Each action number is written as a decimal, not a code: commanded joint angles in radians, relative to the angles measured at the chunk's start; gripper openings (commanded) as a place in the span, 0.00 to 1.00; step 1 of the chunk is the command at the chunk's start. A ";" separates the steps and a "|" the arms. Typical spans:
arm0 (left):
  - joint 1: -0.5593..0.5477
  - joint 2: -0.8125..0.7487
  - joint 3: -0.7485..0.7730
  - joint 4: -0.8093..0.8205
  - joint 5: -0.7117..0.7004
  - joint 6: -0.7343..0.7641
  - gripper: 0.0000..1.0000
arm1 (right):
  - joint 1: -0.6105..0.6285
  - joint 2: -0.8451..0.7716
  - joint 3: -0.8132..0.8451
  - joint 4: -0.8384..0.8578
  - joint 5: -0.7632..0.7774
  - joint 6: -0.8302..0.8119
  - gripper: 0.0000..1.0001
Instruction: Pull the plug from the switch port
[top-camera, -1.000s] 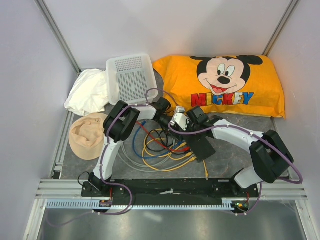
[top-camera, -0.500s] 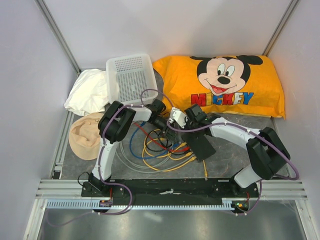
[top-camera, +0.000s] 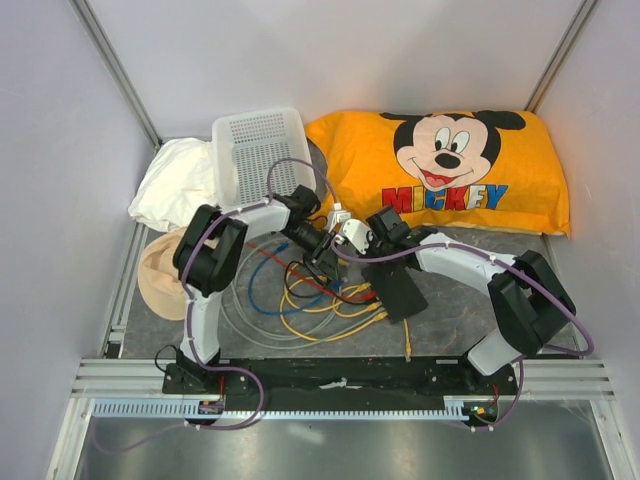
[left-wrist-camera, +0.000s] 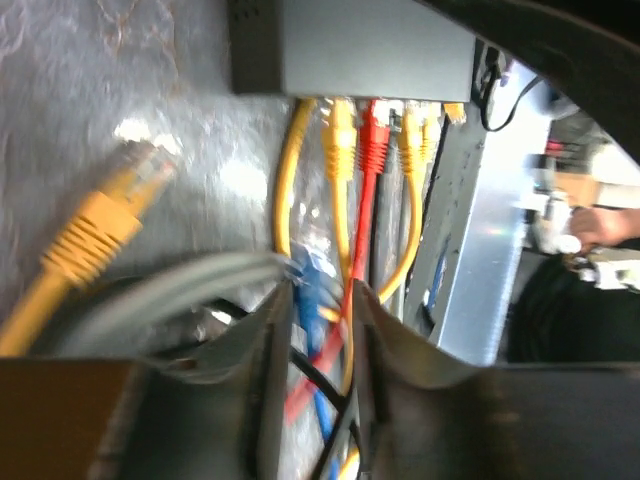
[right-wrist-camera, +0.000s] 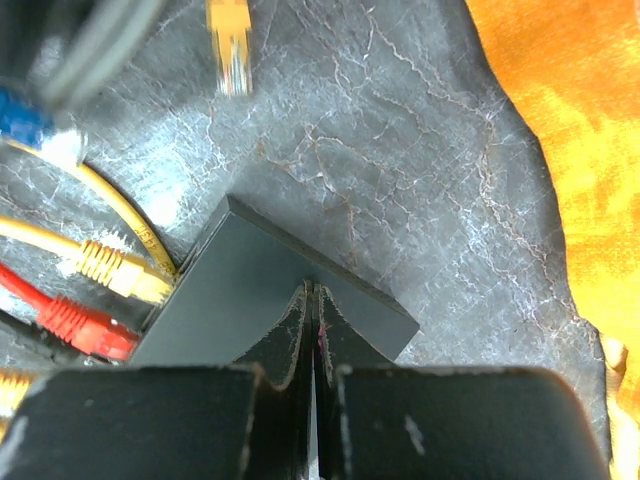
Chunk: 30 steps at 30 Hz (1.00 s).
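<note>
The black switch (top-camera: 405, 290) lies flat on the grey mat. In the left wrist view its port edge (left-wrist-camera: 380, 98) holds a red plug (left-wrist-camera: 372, 145) and several yellow plugs (left-wrist-camera: 340, 130). My left gripper (left-wrist-camera: 318, 292) stands a short way back from that edge, jaws apart. A blurred blue plug (left-wrist-camera: 305, 300) sits loose between its tips, out of the switch, with red and black cables behind it. My right gripper (right-wrist-camera: 312, 290) is shut, its tips pressing down on the switch top (right-wrist-camera: 240, 290). The blue plug (right-wrist-camera: 20, 115) also shows at the right wrist view's left edge.
A loose yellow plug (left-wrist-camera: 105, 215) lies left of the switch. Tangled cables (top-camera: 300, 305) spread between the arms. A white basket (top-camera: 262, 155), white cloth (top-camera: 178, 185) and beige hat (top-camera: 165, 272) are at the left, and an orange Mickey cushion (top-camera: 450, 170) lies behind.
The left arm has swung back and to the left, away from the switch, dragging the blue cable with it. Its jaws have widened. The right gripper stays pressed on the switch.
</note>
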 joint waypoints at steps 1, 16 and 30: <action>0.054 -0.288 -0.028 -0.063 -0.159 0.071 0.46 | 0.001 0.043 -0.056 -0.113 0.016 0.003 0.00; 0.204 -0.691 -0.395 -0.143 -0.691 0.043 0.61 | -0.001 0.013 -0.073 -0.099 0.019 0.014 0.00; 0.198 -0.788 -0.610 -0.037 -0.522 0.534 0.64 | -0.004 -0.039 -0.122 -0.096 -0.004 0.024 0.01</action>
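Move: From the left hand, the blue cable loop's left bend lies about 18 cm left, 4 cm back and 3 cm below. The freed blue plug is right at its fingertips, the switch some 13 cm right and 2 cm back, and a loose yellow plug about 5 cm ahead and 1 cm right. The switch's middle is roughly 5 cm back and 4 cm right of the right hand, whose closed fingers are over its far end. Opening wider, the left hand rises, swings some 19 cm left, then sinks over the blue cable loop. ##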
